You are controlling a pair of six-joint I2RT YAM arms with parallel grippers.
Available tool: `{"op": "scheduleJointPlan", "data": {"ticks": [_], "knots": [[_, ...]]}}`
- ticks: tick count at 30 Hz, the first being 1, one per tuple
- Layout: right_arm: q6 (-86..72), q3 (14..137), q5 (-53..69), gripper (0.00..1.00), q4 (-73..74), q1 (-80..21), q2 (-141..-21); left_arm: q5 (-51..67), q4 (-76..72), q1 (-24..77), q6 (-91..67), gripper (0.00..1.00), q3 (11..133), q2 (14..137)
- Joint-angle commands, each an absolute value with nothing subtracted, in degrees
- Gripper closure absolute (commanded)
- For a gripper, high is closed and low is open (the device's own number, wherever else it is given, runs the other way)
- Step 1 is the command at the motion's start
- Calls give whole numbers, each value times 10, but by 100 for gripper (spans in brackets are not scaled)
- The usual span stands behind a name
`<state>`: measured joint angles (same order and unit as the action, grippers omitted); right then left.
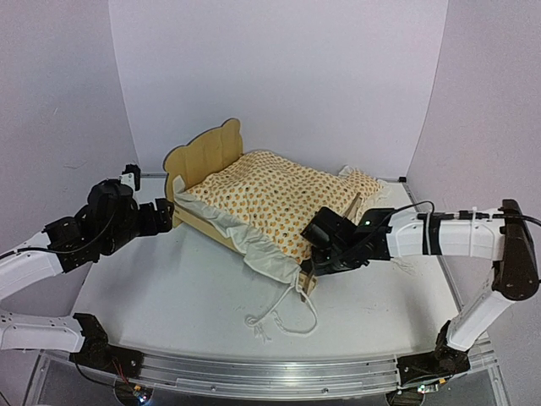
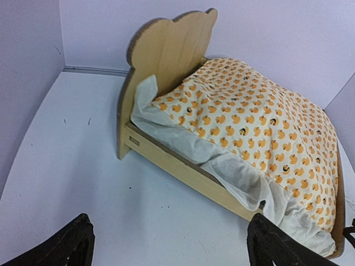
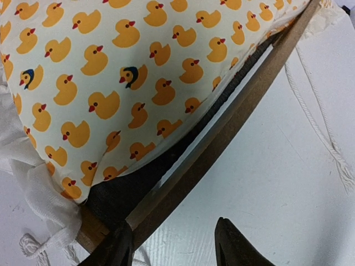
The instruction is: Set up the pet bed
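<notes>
The pet bed point(image 1: 203, 152) stands at the middle of the table, a light plywood frame with a bear-ear headboard point(image 2: 166, 52) and a low footboard point(image 3: 222, 127). Duck-print bedding point(image 1: 279, 190) with a white ruffle point(image 2: 233, 177) covers it and spills over the near side rail point(image 2: 183, 166). My left gripper point(image 1: 165, 216) hovers open just left of the headboard end, its jaws empty. My right gripper point(image 1: 317, 262) is at the near footboard corner, jaws apart. One finger is inside the board by the dark base panel point(image 3: 127, 183), the other outside over the table. The outer finger does not touch the board.
A white drawstring cord point(image 1: 279, 317) trails from the bedding onto the table in front of the bed. More duck-print fabric point(image 1: 363, 182) lies past the footboard at the back right. Purple walls close in the back and both sides.
</notes>
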<state>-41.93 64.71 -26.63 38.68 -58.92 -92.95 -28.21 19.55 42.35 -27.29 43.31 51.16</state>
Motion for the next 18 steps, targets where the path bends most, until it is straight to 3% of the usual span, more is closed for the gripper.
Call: {"op": "scheduleJointPlan", "data": {"ticks": [1, 10, 13, 18], "knots": [[-378, 554, -275, 51, 568, -569, -860, -341, 202, 418, -251, 3, 464, 511], [-340, 481, -229, 47, 731, -565, -677, -340, 185, 412, -204, 1, 497, 531], [-320, 500, -227, 29, 700, -564, -648, -293, 152, 360, -143, 2, 549, 587], [-289, 621, -224, 8, 635, -518, -724, -110, 152, 220, -95, 6, 714, 770]]}}
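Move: The right hand, half open, is right at the footboard's near corner, about 2 cm back, 1 cm to its left and 4 cm below. The blanket's middle lies some 15 cm ahead and 10 cm left, and the knotted white ties about 13 cm back and 6 cm left, on the table. The left hand has the headboard's middle roughly 20 cm ahead, 4 cm right and 12 cm lower. Right hand swings about 16 cm right and 10 back off the footboard corner, reopening; left reaches 8 forward. ##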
